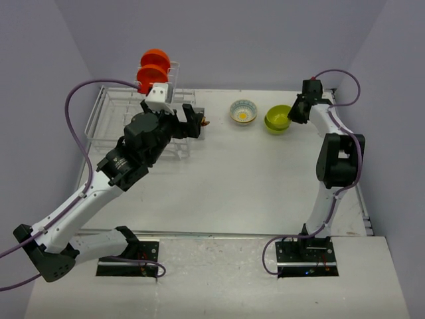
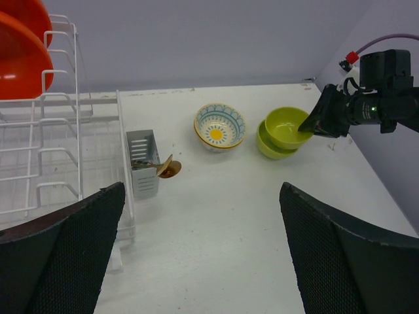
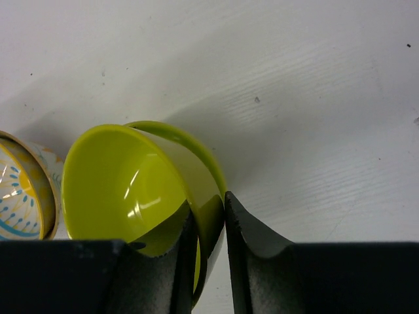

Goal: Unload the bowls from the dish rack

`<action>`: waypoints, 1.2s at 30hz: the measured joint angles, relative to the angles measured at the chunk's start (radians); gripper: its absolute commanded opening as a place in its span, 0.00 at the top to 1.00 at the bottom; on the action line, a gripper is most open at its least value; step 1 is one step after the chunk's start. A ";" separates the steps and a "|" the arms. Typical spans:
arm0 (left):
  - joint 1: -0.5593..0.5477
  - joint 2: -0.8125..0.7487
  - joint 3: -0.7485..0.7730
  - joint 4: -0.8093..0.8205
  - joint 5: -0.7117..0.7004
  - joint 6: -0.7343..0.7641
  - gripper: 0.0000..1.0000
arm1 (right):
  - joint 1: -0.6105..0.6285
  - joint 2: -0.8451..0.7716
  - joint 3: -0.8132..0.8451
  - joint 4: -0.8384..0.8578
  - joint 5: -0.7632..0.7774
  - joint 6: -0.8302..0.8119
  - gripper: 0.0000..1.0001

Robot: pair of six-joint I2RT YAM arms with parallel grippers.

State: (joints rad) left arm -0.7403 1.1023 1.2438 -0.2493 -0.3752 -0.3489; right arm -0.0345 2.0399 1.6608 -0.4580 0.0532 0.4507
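Two lime-green bowls (image 1: 277, 119) sit stacked on the table at the back right. My right gripper (image 3: 208, 203) is shut on the rim of the upper lime-green bowl (image 3: 124, 183), one finger inside the wall and one outside. Two stacked flower-patterned bowls stand upright just left of them. Two orange-red bowls (image 1: 153, 66) stand on edge in the tall tier of the white dish rack (image 1: 106, 119). My left gripper (image 2: 203, 190) hangs open over bare table beside the rack, holding nothing.
A small grey cutlery holder (image 2: 143, 163) hangs on the rack's right side with a golden spoon (image 2: 167, 168) sticking out. The right arm (image 1: 339, 159) stands along the table's right edge. Purple walls close the back and sides.
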 measured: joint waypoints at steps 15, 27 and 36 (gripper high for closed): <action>0.104 0.038 0.008 -0.029 -0.048 -0.101 0.00 | 0.001 -0.030 -0.024 -0.001 -0.044 0.011 0.39; 0.353 0.127 0.123 -0.086 -0.052 -0.399 0.00 | 0.001 -0.461 -0.226 -0.036 -0.047 0.072 0.01; 0.653 0.345 0.264 0.056 0.250 -0.718 0.00 | 0.000 -0.907 -0.519 0.074 -0.416 0.142 0.01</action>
State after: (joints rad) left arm -0.0868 1.4475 1.5078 -0.1928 -0.1249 -1.0668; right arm -0.0345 1.1332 1.1416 -0.3843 -0.3626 0.5930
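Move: From the left hand, open and empty, the nearer orange bowl in the rack is about 25 cm ahead, 15 cm left and 10 cm below; the farther orange bowl stands some 7 cm beyond it. The cutlery holder is roughly 24 cm ahead of this hand, 4 cm right and 33 cm below. At the right fingers, the tipped upper green bowl's middle lies about 5 cm left and 3 cm below; the patterned bowls are 18 cm left, 4 cm ahead and 6 cm below. Forward and left, about 16 cm each way after a brief wait, the open left hand heads for the nearer orange bowl, dipping slightly before rising again; it rolls its left side down some 40 degrees while turning counter-clockwise. The right fingers, at the upper green bowl's rim, spread fully and come free; that hand then lifts about 20 cm and draws back nearly as far, drifting left with fingertips tilting up. ##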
